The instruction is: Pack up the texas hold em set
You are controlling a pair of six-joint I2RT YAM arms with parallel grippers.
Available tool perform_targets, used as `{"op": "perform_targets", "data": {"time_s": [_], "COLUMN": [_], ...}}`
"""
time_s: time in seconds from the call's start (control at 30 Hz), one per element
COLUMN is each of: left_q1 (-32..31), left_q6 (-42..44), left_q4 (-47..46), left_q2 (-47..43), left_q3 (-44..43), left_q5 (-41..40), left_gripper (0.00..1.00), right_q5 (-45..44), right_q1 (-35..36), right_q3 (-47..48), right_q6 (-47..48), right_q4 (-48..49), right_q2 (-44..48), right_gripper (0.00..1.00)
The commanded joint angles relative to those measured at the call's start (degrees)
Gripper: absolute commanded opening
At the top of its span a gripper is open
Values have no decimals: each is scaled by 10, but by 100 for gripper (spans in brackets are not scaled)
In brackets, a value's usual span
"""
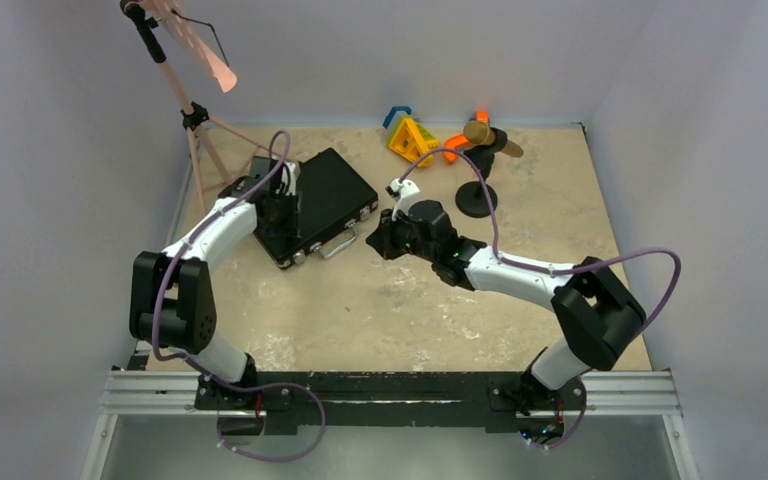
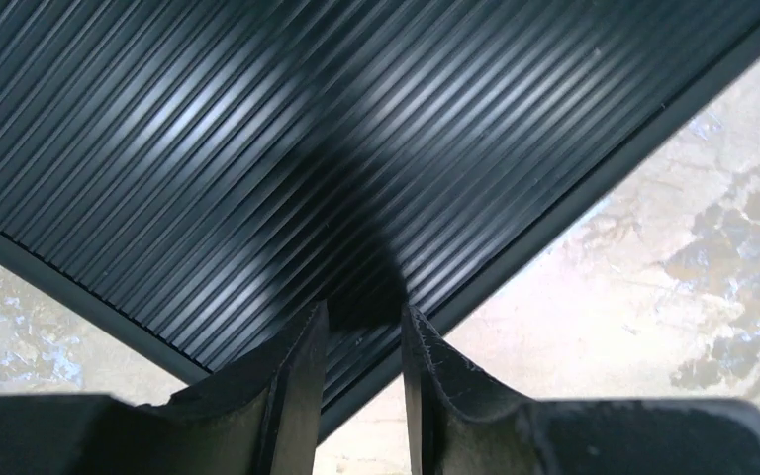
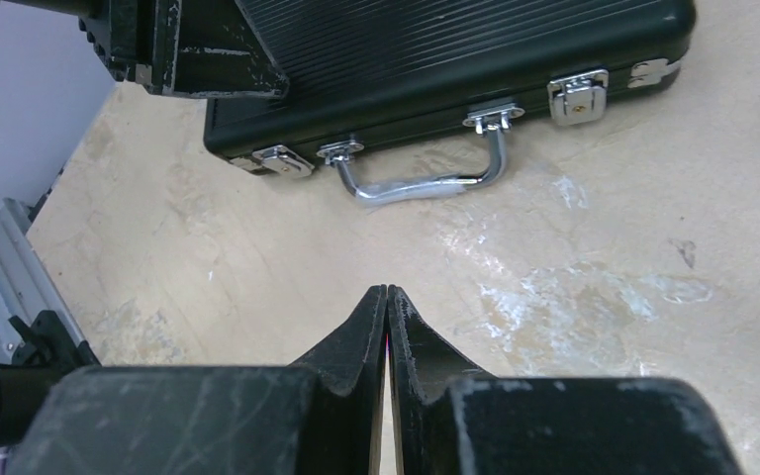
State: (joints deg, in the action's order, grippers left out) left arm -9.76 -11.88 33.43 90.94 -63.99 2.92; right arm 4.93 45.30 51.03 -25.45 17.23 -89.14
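Note:
The black ribbed briefcase (image 1: 330,190) lies shut on the beige table at back left, its silver handle (image 1: 338,243) facing the near side. My left gripper (image 1: 280,212) hovers over the case's near-left corner, its jaws a little apart and empty; the left wrist view shows the ribbed lid (image 2: 257,148) right under my left gripper (image 2: 364,322). My right gripper (image 1: 375,238) is shut and empty, above the table just right of the handle. In the right wrist view the case (image 3: 455,59), handle (image 3: 426,183) and latch (image 3: 577,96) lie ahead of my right gripper (image 3: 387,292). Chips, discs and card decks are out of view.
Orange, yellow and blue toy shapes (image 1: 410,138) and a brown microphone (image 1: 488,136) on a black stand (image 1: 476,200) sit at the back centre. A pink tripod (image 1: 195,125) stands at the back left corner. White walls close in the table.

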Motion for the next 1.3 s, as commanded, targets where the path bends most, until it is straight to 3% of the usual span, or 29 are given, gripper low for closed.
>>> {"op": "perform_targets", "data": {"time_s": [0.0,0.13,0.3,0.6,0.93,1.27], "left_q1": [4,3,0,-1,-1,-2], "left_q6": [-14,-16,-8,-14,-11,-26], "left_q4": [12,11,-11,-20,9,-14], "left_q2": [43,45,-24,-251,-533,-637], "left_q3": [-22,-22,-4,58,133,168], "left_q5": [-5,10,5,-15,-47,12], "left_gripper": [37,37,43,71,85,89], "right_q5": [-14,-19,-17,-13,-87,-224], "right_q1": [-8,-12,-34,-130,-270,-282], "right_q3": [-16,-26,-38,-71,-50,-67], "right_q6": [3,4,2,34,104,122], "right_q4": [28,27,12,-62,-265,-314], "right_q2": [29,46,73,154,338,557], "right_gripper": [8,8,10,17,29,38]}}
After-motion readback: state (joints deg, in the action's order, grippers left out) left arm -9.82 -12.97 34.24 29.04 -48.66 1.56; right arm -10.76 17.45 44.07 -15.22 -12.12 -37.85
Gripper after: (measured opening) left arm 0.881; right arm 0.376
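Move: The closed case lies under the left fingertips, which are on its lid close to the near corner. Its middle is about 10 cm ahead, 4 cm right and 4 cm below the left hand. The handle is some 12 cm to that hand's right and 1 cm farther out, 5 cm lower. From the right hand, the case's middle is about 12 cm ahead, 18 cm left and 11 cm below. The microphone stand is roughly 17 cm ahead and 24 cm right of the right hand, its middle 5 cm lower. Rest the left fingertips on the lid a moment longer, easing forward about 1 cm, then lift off and draw up some 20 cm and back 12 cm, tilting the fingers up towards forward and spreading them wide. Meanwhile swing the empty right hand nearly 30 cm right, away from the case, rising mostly late, turning it clockwise and partly opening its shut fingers. ##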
